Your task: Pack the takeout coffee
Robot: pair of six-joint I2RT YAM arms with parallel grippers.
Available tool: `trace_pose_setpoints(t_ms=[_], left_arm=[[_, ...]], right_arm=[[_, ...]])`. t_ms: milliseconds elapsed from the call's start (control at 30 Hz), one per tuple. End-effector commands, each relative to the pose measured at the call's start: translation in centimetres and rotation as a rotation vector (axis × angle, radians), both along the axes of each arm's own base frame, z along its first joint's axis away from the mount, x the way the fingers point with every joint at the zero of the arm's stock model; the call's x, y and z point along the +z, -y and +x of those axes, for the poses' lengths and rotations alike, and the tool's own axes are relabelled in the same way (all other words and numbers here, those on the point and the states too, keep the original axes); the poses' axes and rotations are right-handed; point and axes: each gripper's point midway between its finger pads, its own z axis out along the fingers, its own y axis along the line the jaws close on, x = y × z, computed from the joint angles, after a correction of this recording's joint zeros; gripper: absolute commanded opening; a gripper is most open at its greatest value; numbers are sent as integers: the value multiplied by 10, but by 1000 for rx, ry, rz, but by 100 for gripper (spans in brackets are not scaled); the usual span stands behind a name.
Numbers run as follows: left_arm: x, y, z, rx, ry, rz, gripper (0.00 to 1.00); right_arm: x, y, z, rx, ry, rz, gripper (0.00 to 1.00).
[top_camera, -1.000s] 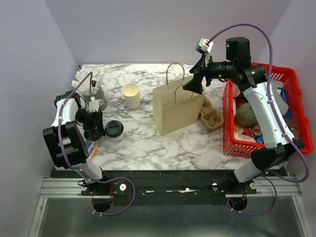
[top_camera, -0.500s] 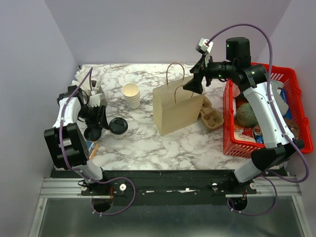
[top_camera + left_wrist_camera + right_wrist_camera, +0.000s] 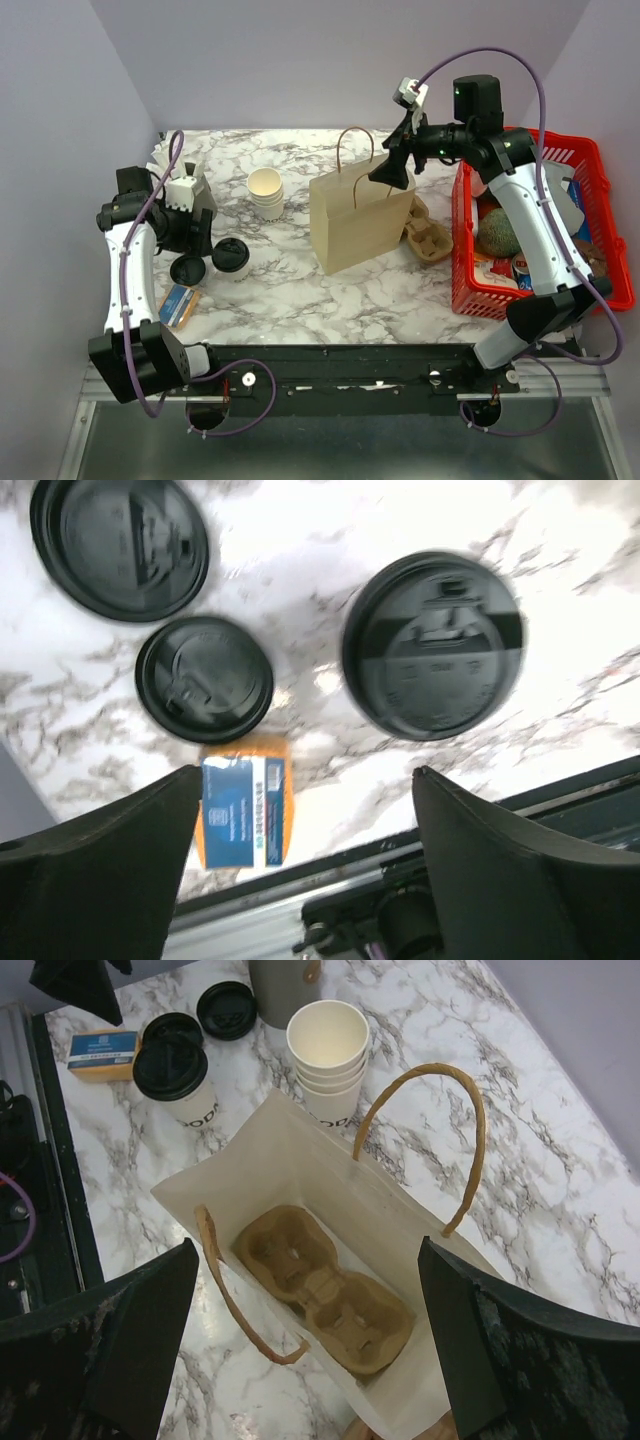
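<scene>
The takeout coffee point(image 3: 231, 256), a small white cup with a black lid point(image 3: 432, 645), stands on the marble left of the tan paper bag point(image 3: 355, 222). My left gripper point(image 3: 197, 242) hovers just left of and above it, open and empty; its fingertips point(image 3: 190, 780) frame an orange-and-blue packet in the left wrist view point(image 3: 306, 775). My right gripper point(image 3: 390, 172) hangs open over the bag's mouth point(image 3: 307, 1250). Inside the bag lies a brown pulp cup carrier point(image 3: 325, 1290). The coffee point(image 3: 172, 1070) also shows in the right wrist view.
Two loose black lids point(image 3: 204, 679) point(image 3: 118, 542) and an orange-and-blue packet point(image 3: 243, 812) lie beside the coffee. A stack of lidless white cups point(image 3: 266, 193) stands behind it. A second pulp carrier point(image 3: 428, 237) sits right of the bag, and a red basket point(image 3: 598, 190) of groceries beyond.
My left gripper has opened, let go of the coffee and drawn up and back to the left. The cup stays standing. The right arm has barely moved.
</scene>
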Motion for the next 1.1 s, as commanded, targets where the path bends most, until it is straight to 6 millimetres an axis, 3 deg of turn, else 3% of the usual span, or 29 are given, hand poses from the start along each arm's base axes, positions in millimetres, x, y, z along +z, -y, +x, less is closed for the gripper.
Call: trace_pose_setpoints(t_ms=[0,133,300,567,733,1067], left_arm=[[29,38,14,-112,147,-106,99],[25,49,29,-115,101,-73,99],[21,47,38,-61,83,-19,99],[-1,63,26,-127,0,70,99],[-10,57,22,-104,-39,121,99],[-20,66,13,-118,-88,70,99]], right_arm=[[3,-6,2,25,-8,20,100],[4,-7,3,23,-7,23,100],[2,-6,1,24,-6,18,100],[2,-3,1,12,10,6,100],[0,-3,2,13,4,3,100],[-3,-3,5,12,1,-2,100]])
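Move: The black-lidded coffee cup stands about 9 cm to the left hand's right and 4 cm ahead, its middle some 9 cm below. On the table, roughly 13 cm down, the small loose lid lies about 3 cm ahead and 2 cm left, the large loose lid 10 cm ahead and 2 cm left, and the blue-orange packet 6 cm back and 4 cm left. From the right hand, the cup is around 35 cm left, 4 cm back and 29 cm below. With no touch on the cup to be seen, the open left hand heads for its black lid: about 6 cm to the right and some 2 cm forward, most of it quick and rising slightly at first, then slower as it sinks about 3 cm from its highest point. The wrist turns some 5–10 degrees clockwise while the fingers stay wide open. ##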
